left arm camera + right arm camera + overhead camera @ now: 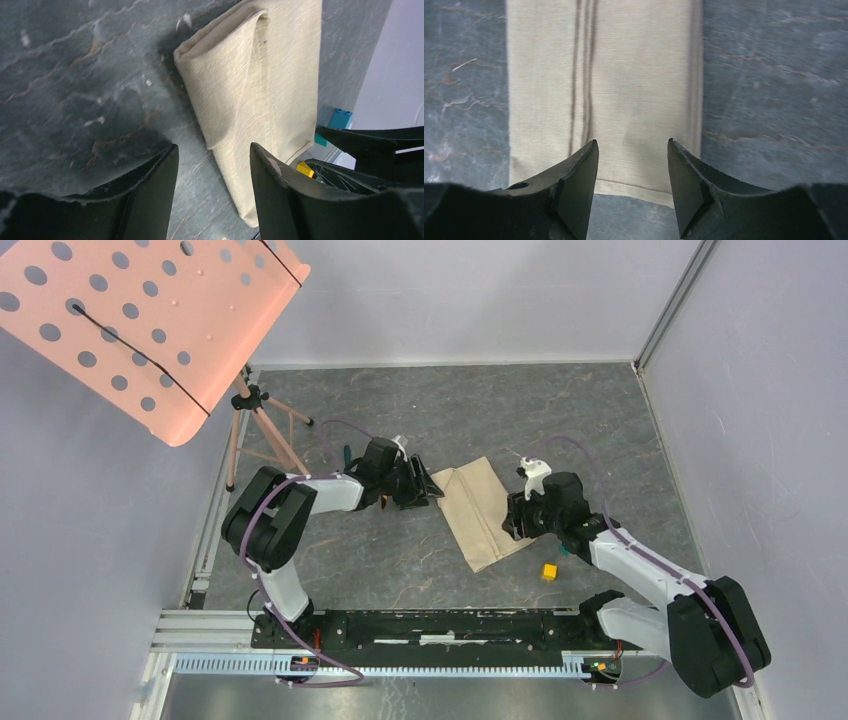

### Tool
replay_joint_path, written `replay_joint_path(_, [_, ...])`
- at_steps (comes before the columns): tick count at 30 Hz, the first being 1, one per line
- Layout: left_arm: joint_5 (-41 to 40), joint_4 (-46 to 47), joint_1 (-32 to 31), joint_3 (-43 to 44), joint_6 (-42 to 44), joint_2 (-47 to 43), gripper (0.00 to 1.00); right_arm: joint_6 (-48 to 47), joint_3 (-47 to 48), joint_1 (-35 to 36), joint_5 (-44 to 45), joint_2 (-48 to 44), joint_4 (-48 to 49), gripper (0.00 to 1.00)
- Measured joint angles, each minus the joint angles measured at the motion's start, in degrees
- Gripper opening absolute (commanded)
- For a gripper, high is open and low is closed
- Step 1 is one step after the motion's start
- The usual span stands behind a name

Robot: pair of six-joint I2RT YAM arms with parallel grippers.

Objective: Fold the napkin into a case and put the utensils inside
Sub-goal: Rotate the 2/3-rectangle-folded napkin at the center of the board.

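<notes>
The beige napkin lies folded into a long strip on the dark slate floor. My left gripper stands open at its left end; in the left wrist view the napkin lies ahead of the open left gripper, nothing held. My right gripper is open at the strip's right side; in the right wrist view it hovers over the hemmed edge of the napkin, holding nothing. The utensils are not clearly visible; a slim dark piece pokes out behind the left arm.
A yellow cube and a teal cube sit near the right arm; both the teal cube and the yellow cube show past the napkin. A pink perforated panel on a tripod stands at back left. Walls enclose the floor.
</notes>
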Motion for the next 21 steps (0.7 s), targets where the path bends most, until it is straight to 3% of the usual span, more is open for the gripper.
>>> replay_joint_path(5, [-0.72, 2.12, -0.04, 3.26, -0.59, 3.58, 0.62, 0.00, 0.00, -4.68, 2.62, -0.42, -1.31, 0.64])
replay_joint_path(9, [-0.87, 2.86, -0.04, 6.43, -0.61, 6.40, 0.62, 0.00, 0.00, -8.00, 2.84, -0.37, -1.22, 0.60])
replay_joint_path(15, [-1.75, 2.32, -0.02, 12.15, -0.57, 10.45, 0.62, 0.20, -1.40, -8.94, 0.24, 1.79, 1.92, 0.37])
replay_joint_path(21, [-2.05, -0.39, 0.35, 17.64, -0.02, 13.68, 0.65, 2.45, -6.97, -8.68, -4.00, 1.97, 8.24, 0.25])
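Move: Some 6 cm ahead of the left hand, 1 cm to its left and 2 cm lower is the napkin's far-left corner; the knife's middle is about 14 cm to this hand's left and 5 cm ahead. Roughly 4 cm to the right of the right hand, 1 cm back and 3 cm below lies the napkin's near-right corner. From the right hand, the yellow block is about 8 cm right and 9 cm back, the teal block 13 cm right and 2 cm back. Sweeping forward about 8 cm and some 3 cm right, level and low along the napkin's left edge, the open left hand brings its left finger against that edge near the far corner. The right hand first shifts about 4 cm right and a little forward, turning some 10 degrees clockwise, then sinks 3 cm, eases back slightly, and closes, pinching the folded right edge near its near corner. ##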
